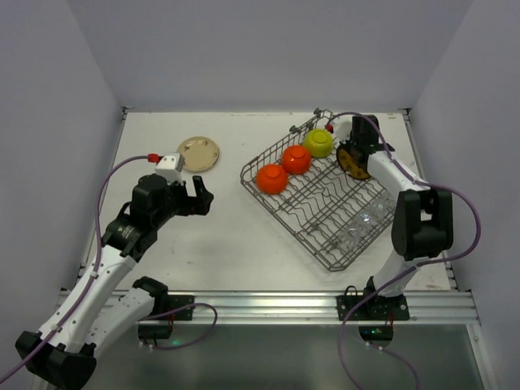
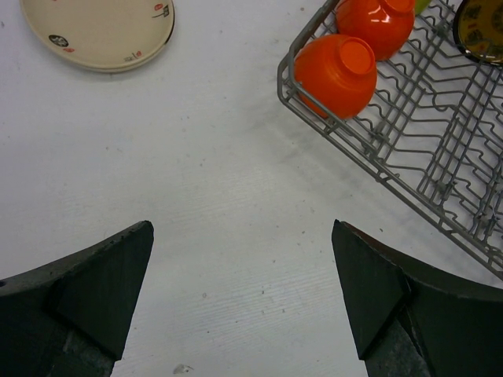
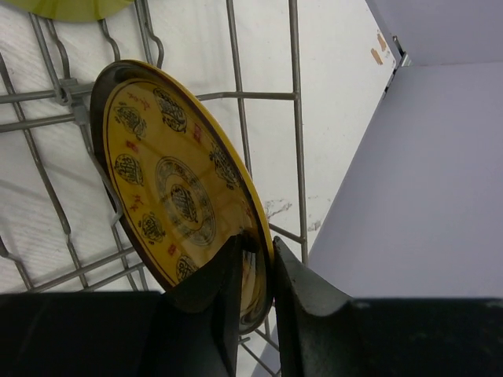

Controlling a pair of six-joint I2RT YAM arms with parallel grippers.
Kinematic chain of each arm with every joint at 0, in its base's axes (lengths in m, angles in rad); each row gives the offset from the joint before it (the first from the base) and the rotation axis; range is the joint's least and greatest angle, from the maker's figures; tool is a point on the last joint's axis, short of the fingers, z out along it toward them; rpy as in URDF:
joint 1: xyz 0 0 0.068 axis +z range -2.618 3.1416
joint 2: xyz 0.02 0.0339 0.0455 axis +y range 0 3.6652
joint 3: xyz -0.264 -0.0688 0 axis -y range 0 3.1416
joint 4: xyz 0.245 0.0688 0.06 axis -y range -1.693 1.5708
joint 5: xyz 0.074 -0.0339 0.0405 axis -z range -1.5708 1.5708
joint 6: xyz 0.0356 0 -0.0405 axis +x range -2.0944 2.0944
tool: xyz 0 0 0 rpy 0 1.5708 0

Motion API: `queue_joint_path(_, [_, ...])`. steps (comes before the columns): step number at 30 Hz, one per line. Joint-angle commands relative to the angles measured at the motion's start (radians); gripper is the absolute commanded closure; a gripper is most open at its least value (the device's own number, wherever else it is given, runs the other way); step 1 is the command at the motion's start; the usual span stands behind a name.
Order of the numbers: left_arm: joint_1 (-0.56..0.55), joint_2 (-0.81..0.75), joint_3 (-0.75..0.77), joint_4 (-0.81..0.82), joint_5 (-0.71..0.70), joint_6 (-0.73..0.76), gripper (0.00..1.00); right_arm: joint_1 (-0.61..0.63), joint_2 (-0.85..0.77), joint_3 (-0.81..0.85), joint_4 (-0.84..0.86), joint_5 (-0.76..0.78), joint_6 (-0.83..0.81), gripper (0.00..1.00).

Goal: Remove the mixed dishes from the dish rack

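Observation:
The grey wire dish rack (image 1: 325, 236) sits at an angle on the right of the table. Along its far-left side are two orange bowls (image 1: 271, 179) (image 1: 296, 160) and a yellow-green bowl (image 1: 318, 143), all upside down. Clear glasses (image 1: 361, 221) lie near its right end. A brown-and-yellow patterned plate (image 3: 173, 181) stands on edge between the wires at the far corner. My right gripper (image 3: 258, 251) is shut on its rim, one finger on each face. My left gripper (image 2: 244, 259) hangs open over bare table, left of the rack, with nothing between its fingers.
One beige plate (image 1: 198, 153) lies flat on the table at the back left, also in the left wrist view (image 2: 98, 31). The enclosure's back wall (image 3: 424, 157) stands close behind the rack's far corner. The nearest orange bowl (image 2: 338, 71) is up and right of my left fingers.

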Motion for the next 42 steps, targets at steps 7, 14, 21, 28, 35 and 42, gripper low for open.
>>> queue_joint_path(7, [-0.006,0.003,-0.011,0.030,0.003,0.034,0.00,-0.014,-0.095,0.001,0.069,0.029,-0.070,0.90])
queue_joint_path(14, [-0.006,0.007,-0.011,0.030,0.006,0.034,0.00,-0.014,-0.164,0.013,0.064,0.042,-0.085,1.00])
queue_joint_path(21, [-0.006,0.004,0.000,0.030,-0.005,0.037,0.00,-0.009,-0.267,0.076,-0.011,0.045,0.027,1.00])
queue_joint_path(28, [-0.005,-0.006,0.031,0.067,0.109,0.006,0.00,0.020,-0.446,0.055,-0.103,-0.289,0.490,1.00])
queue_joint_path(35, [-0.006,0.003,0.037,0.239,0.310,-0.123,0.00,0.049,-0.664,-0.191,0.093,-0.591,0.839,1.00])
queue_joint_path(42, [-0.014,0.084,0.012,0.583,0.600,-0.180,0.00,0.080,-0.711,-0.479,0.489,-0.963,1.352,1.00])
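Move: The dark-rimmed yellow plate's edge is already between the right fingers; its middle lies about 6 cm left, 1 cm back and 3 cm below. The green bowl is about 18 cm left and 1 cm ahead, the middle orange bowl some 24 cm left and 3 cm back, both about 5 cm lower. From the left hand the plate is roughly 20 cm ahead, 44 cm right and 10 cm below. Right hand lifts the pinched plate some 18 cm, swings it left and back; left hand rises rightward. ##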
